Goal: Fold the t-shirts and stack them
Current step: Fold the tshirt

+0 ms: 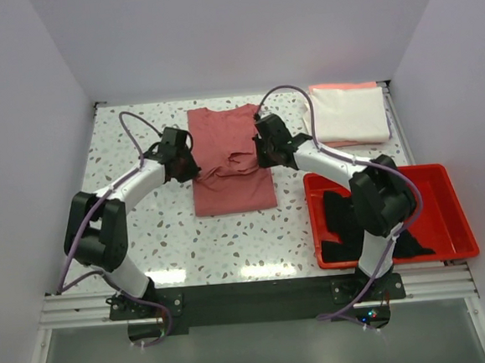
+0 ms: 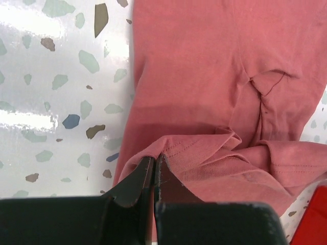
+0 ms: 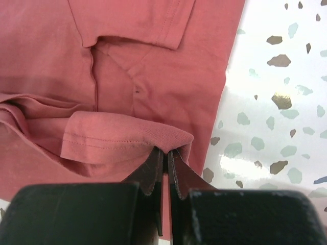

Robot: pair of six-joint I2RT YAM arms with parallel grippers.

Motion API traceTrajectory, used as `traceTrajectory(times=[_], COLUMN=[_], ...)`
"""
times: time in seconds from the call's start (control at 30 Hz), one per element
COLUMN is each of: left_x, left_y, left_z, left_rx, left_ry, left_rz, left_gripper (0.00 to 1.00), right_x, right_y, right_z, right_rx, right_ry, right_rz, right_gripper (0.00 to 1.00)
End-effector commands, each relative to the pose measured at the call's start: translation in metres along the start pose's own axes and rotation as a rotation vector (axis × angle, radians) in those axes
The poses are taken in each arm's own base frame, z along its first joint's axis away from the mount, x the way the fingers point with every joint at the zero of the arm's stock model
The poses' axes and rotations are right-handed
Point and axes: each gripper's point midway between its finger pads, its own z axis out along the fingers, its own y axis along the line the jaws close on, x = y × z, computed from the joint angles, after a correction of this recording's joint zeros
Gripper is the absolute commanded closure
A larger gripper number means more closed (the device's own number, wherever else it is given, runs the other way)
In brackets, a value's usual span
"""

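A dusty rose-red t-shirt (image 1: 231, 161) lies lengthwise mid-table, its hem end lifted and bunched over the middle. My left gripper (image 1: 186, 171) is shut on the shirt's left hem corner (image 2: 168, 148). My right gripper (image 1: 266, 159) is shut on the right hem corner (image 3: 153, 138). In both wrist views the jaws pinch the stitched edge, with the rest of the shirt (image 2: 214, 71) (image 3: 153, 61) flat on the table beneath. A folded cream-white t-shirt (image 1: 350, 112) rests on a peach-pink one (image 1: 336, 87) at the back right. A black t-shirt (image 1: 347, 224) lies crumpled in the red tray.
The red plastic tray (image 1: 446, 207) stands at the front right, its corner (image 2: 319, 214) showing in the left wrist view. The speckled white table (image 1: 146, 231) is walled on three sides. The right arm's elbow hangs over the tray.
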Motion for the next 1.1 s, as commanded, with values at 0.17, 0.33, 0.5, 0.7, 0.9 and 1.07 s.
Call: traceTrajectory(times=[0.17,0.33,0.5,0.7,0.9,1.07], left_x=[-0.031,-0.029,-0.028,-0.035,-0.062,-0.079], left_y=[-0.015,-0.015,-0.013,-0.012,-0.019,-0.017], left_z=[0.012,0.02,0.028,0.031,0.01,-0.025], left_rx=[0.068,0.08,0.078,0.077,0.095,0.077], left_ry=[-0.041,-0.015,-0.004,-0.005,-0.092,-0.182], left_rz=[-0.001,0.002,-0.005,-0.01,-0.017,-0.033], left_gripper=[1.0,0.95,0.86,0.74,0.25,0.0], right_x=[-0.028,-0.023,-0.02,-0.02,-0.049,-0.068], right_y=[-0.004,-0.01,-0.014,-0.02,-0.017,-0.008], right_z=[0.009,0.018,0.027,0.036,0.02,-0.011], right_rx=[0.005,0.024,0.034,0.057,0.047,-0.007], right_ry=[-0.059,-0.038,-0.015,0.007,-0.055,-0.116], right_rz=[0.017,0.025,0.044,0.072,0.07,0.065], right_gripper=[1.0,1.0,1.0,0.96,0.39,0.01])
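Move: Each hand still pinches a corner of the t-shirt's lifted hem; its laying spot on the flat far part of the shirt is about 4 cm ahead of each hand and 3 cm below. The shirt's far edge runs roughly 22 cm ahead of the left hand, its middle some 11 cm to the right. From the right hand, the folded shirt stack is about 15 cm ahead and 31 cm right, the red bin's middle roughly 19 cm back and 41 cm right. Still pinching the two hem corners, both hands carry them forward about 4 cm while sinking some 3 cm, laying the hem down onto the far part of the shirt. There both grippers open wide and let go, the left easing open a little sooner, and both hands lift straight off by about 3 cm, still drifting slightly forward. ##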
